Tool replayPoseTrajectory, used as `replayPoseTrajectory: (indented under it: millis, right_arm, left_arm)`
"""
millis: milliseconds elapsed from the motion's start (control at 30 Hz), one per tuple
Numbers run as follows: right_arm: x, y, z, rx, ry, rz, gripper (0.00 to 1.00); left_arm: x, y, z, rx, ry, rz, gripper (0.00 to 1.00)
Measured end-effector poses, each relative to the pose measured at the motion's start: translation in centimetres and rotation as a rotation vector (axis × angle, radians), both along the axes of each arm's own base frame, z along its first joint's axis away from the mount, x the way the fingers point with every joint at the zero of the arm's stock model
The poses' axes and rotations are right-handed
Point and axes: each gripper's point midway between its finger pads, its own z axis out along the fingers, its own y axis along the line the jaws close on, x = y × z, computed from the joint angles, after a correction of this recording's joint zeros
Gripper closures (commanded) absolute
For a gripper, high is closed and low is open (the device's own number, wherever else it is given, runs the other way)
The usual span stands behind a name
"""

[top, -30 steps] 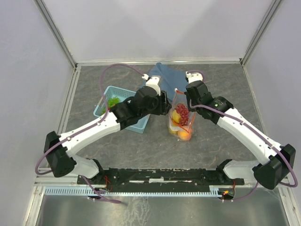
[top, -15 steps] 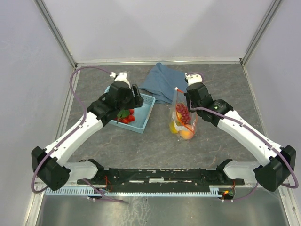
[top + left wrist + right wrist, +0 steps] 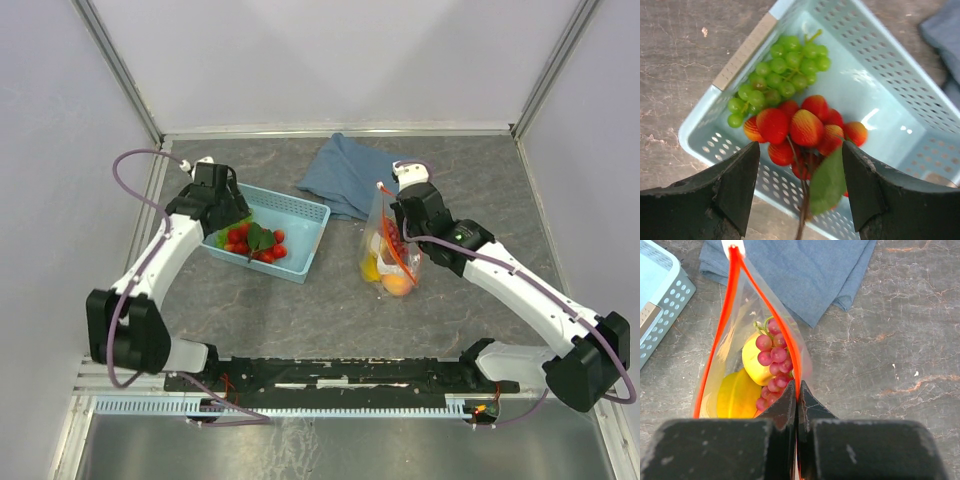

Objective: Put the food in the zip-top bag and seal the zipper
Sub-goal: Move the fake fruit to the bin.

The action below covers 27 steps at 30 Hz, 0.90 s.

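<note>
The clear zip-top bag (image 3: 385, 250) stands upright at mid-table, its mouth open. My right gripper (image 3: 796, 388) is shut on the right side of its red-orange zipper (image 3: 729, 300), whose white slider (image 3: 735, 246) sits at the far end. Inside the bag are dark red grapes (image 3: 772, 360) and yellow fruit (image 3: 737, 395). My left gripper (image 3: 800, 147) hangs open over the left end of the light blue basket (image 3: 880, 65), touching nothing. Below it lie red strawberries (image 3: 802, 125) with a green leaf (image 3: 827, 185), and green grapes (image 3: 785, 75). From above, the left gripper (image 3: 228, 212) is over the green grapes.
A folded blue cloth (image 3: 345, 175) lies behind the bag, between the basket (image 3: 300, 215) and my right arm. The cloth (image 3: 800, 270) nearly touches the bag's far end. Metal frame rails border the table on the left, back and right.
My left arm has swung away from the bag to the left, over the basket's left end, and its jaws have spread wider. The right gripper has kept its hold on the bag.
</note>
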Motion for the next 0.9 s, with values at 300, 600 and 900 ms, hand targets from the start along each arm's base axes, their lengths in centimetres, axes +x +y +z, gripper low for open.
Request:
replayPoseTrajectory:
  millis: [300,600,900]
  right_arm:
    - [0.0,0.0,-0.7,-0.001,-0.007,0.004,0.98]
    - [0.1,0.0,-0.7,0.003,-0.015,0.006,0.98]
    - [0.1,0.0,-0.7,0.002,-0.015,0.006,0.98]
  left_arm:
    - [1.1,1.2,-7.4,-0.005,0.228,-0.015,0.29]
    - [0.8,-1.8,-7.6,-0.123,0.249,-0.125,0.29]
    - [2.0,-1.9,-5.2,-0.054,0.231,-0.192,0.27]
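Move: The strawberries lie almost straight under the open left hand, about 9 cm down, roughly 2 cm back and 2 cm to its right. The green grapes are about 2 cm ahead, 3 cm left and 10 cm down; the bin's middle is some 6 cm right, 1 cm back and 10 cm down. From the right hand, the strawberries lie about 27 cm left, 1 cm back and 14 cm below. The open left hand dips about 7 cm, nudges right against the strawberries, then rises forward, fingers tipped steeper. ##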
